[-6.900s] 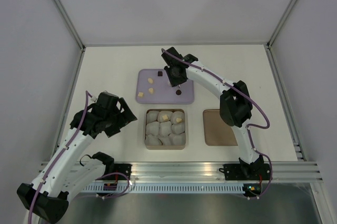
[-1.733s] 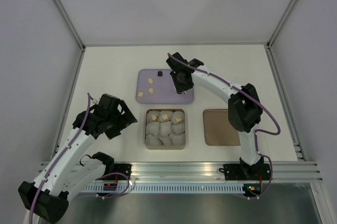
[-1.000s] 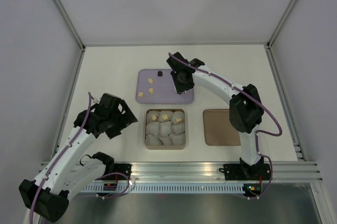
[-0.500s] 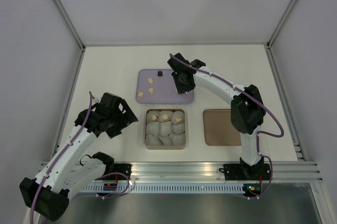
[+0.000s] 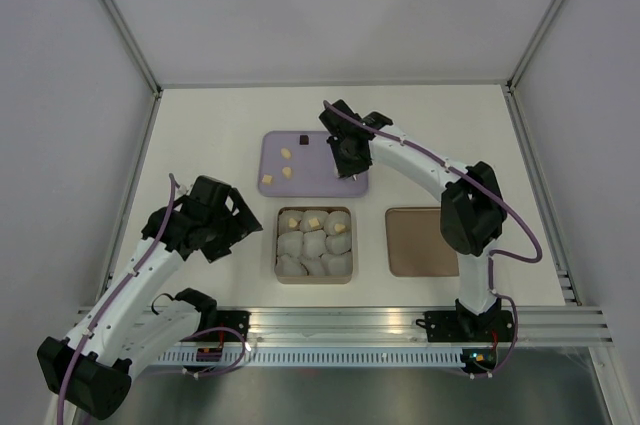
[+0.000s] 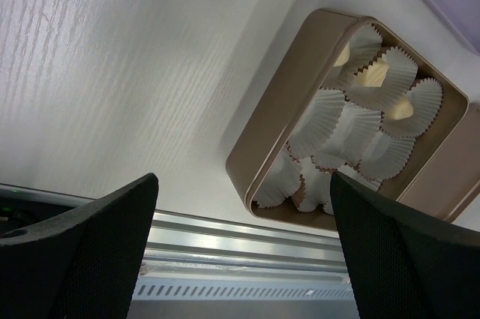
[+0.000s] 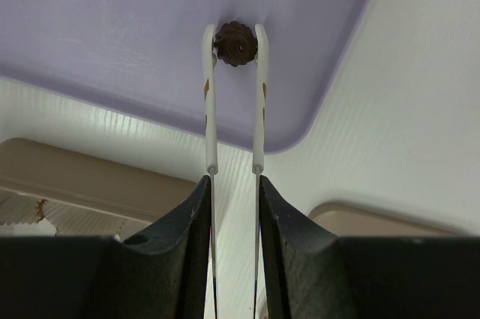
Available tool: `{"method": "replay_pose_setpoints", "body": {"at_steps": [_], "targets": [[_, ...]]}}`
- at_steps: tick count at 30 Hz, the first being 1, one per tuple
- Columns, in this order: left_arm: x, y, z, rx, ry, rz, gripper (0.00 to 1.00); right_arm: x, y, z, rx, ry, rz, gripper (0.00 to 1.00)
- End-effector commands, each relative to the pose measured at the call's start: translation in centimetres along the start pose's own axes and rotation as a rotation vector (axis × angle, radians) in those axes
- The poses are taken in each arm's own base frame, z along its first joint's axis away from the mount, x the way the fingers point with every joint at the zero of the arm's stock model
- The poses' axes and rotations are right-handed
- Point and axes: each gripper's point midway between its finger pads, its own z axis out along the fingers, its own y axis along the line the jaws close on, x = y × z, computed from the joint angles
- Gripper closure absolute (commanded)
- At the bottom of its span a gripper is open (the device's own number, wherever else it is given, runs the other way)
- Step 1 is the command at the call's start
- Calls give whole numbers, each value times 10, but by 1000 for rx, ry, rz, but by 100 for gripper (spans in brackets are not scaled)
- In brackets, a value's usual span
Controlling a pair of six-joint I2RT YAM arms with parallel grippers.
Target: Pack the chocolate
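Observation:
A purple tray (image 5: 313, 185) holds one dark chocolate cube (image 5: 303, 139) and three cream chocolates (image 5: 286, 153). My right gripper (image 5: 343, 172) is over the tray's near right corner. In the right wrist view its thin white tips (image 7: 235, 34) are shut on a round dark brown chocolate (image 7: 236, 43) right at the tray surface (image 7: 150, 26). The tan box (image 5: 314, 211) holds white paper cups, three of them with cream chocolates (image 5: 314, 221). My left gripper (image 5: 240, 227) is open and empty, left of the box (image 6: 270, 139).
The flat brown lid (image 5: 420, 241) lies right of the box and shows in the right wrist view (image 7: 375, 218). The aluminium rail (image 5: 340, 320) runs along the near edge. The enclosure's walls stand on three sides.
Since the earliest frame my right gripper has shifted right over the round dark chocolate and closed on it. In the last second both arms have hardly moved.

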Motion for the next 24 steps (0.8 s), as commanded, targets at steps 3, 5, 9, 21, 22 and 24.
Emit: {"method": "replay_pose_setpoints", "body": {"at_steps": [3, 5, 9, 21, 22, 24], "targets": [[-2, -12, -4, 44, 6, -26, 0, -25, -1, -64, -68, -115, 37, 81], [0, -12, -3, 40, 20, -30, 0, -18, 0, -76, -93, -103, 32, 82], [8, -10, -2, 36, 59, -44, 0, -1, 13, -107, -122, -106, -23, 82], [43, -2, -8, 2, 245, -61, 0, 109, 67, -174, -213, 38, -43, 82], [43, -2, -9, 4, 249, -61, 0, 114, 68, -174, -204, 52, -59, 82], [44, -2, -10, 4, 255, -51, 0, 121, 69, -171, -179, 66, -91, 82]]}}
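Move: The right hand still pinches the dark chocolate near the tray's near right corner; the box it goes to has its middle about 15 cm back, 5 cm left and 5 cm below. The purple tray's middle lies roughly 4 cm ahead and 5 cm left, the brown lid about 15 cm back and 17 cm right, both some 6 cm below. From the empty left hand, the box is about 2 cm ahead, 11 cm right and 7 cm below. Right hand lifts dark chocolate about 10 cm, carries it 19 cm back over the box; left eases back. ##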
